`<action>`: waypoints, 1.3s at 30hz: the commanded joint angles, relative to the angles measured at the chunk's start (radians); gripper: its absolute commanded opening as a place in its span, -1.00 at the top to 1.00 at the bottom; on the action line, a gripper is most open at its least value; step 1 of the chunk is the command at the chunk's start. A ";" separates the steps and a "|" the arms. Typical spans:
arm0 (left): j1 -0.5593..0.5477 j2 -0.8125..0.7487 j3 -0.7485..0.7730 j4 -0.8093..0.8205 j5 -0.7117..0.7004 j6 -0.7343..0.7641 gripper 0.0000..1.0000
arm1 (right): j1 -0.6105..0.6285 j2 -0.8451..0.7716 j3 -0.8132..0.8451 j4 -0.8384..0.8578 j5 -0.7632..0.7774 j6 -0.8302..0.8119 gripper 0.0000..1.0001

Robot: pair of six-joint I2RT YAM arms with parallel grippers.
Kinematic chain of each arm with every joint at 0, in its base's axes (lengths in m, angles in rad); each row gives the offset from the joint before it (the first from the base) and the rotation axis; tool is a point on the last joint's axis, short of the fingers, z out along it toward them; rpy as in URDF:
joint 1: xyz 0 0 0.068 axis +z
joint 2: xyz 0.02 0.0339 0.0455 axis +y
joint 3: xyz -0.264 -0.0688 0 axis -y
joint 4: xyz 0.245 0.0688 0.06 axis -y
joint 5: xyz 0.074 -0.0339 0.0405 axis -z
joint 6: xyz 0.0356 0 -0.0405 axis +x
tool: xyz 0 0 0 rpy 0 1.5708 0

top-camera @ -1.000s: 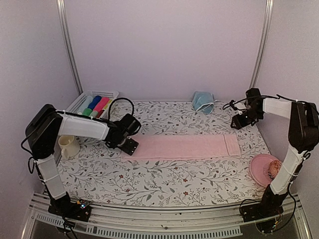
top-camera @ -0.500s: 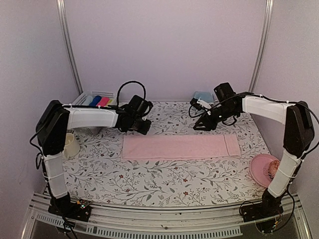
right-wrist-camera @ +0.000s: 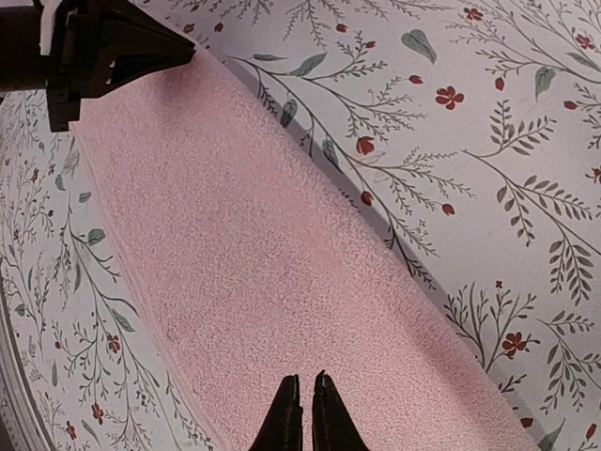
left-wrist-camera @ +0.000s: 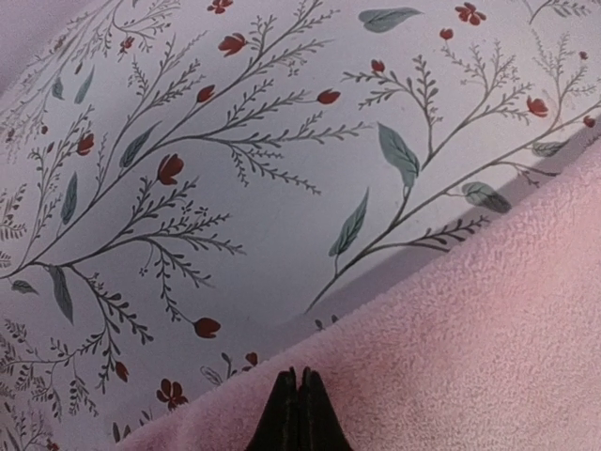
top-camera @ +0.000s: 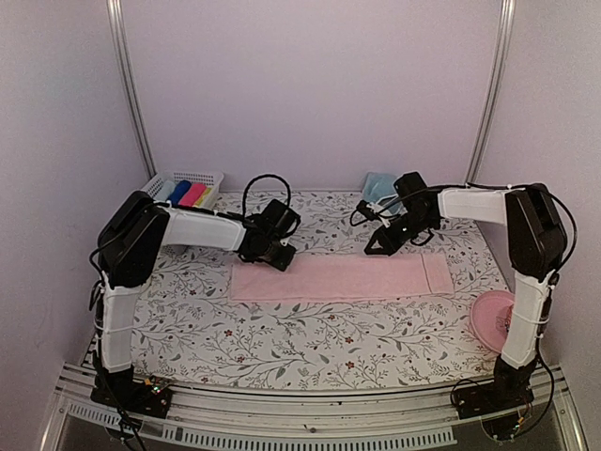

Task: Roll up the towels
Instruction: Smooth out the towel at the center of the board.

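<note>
A pale pink towel [top-camera: 343, 277] lies flat on the floral tablecloth as one long strip, running left to right. My left gripper [top-camera: 282, 261] is low over the strip's far edge, left of the middle. In the left wrist view its tips [left-wrist-camera: 298, 374] are pressed together above the towel's edge [left-wrist-camera: 488, 338], with no cloth between them. My right gripper [top-camera: 376, 247] hangs over the far edge, right of the middle. Its tips [right-wrist-camera: 302, 379] stand almost together above the pink cloth [right-wrist-camera: 263, 254]. A light blue face mask lies at the back, partly behind the right arm.
A white basket [top-camera: 178, 177] holding bright rolled cloths stands at the back left. A round pink plate [top-camera: 484, 310] sits by the right arm's base. In the right wrist view the left gripper [right-wrist-camera: 183, 49] shows at the strip's far end.
Both arms have swung in from the sides to the pink towel's far edge. Both grippers have closed from open to shut.
</note>
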 commanded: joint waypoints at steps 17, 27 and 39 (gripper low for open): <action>0.034 0.004 -0.116 -0.016 -0.160 -0.005 0.72 | -0.093 0.123 0.005 0.041 0.150 0.087 0.92; 0.094 -0.109 -0.256 0.020 -0.145 -0.007 0.47 | -0.147 0.105 -0.013 0.041 0.165 0.096 0.91; 0.140 -0.147 -0.309 0.036 -0.173 -0.012 0.18 | -0.204 0.125 -0.026 0.037 0.217 0.112 0.91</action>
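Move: The pink towel lies stretched sideways under both hands. Its middle is about 17 cm right of the left hand and 4 cm back, and its left end some 16 cm left, 4 cm back and 2 cm lower. From the right hand, 7 cm above the cloth, the towel's right end is about 25 cm right and 2 cm back. The blue towel lies some 28 cm ahead and 4 cm right of that hand; the basket is roughly 34 cm left and 20 cm ahead of the left hand. Outward to both sides: the left hand sinks 2 cm onto the towel near its far edge, then slides along it towards the left end, about 10 cm in all, fingers parting partway as it goes. The right hand drops some 6 cm while going right and forward, then, nearly shut, sweeps along the far edge towards the right end, wrist turning nearly 20 degrees clockwise. ##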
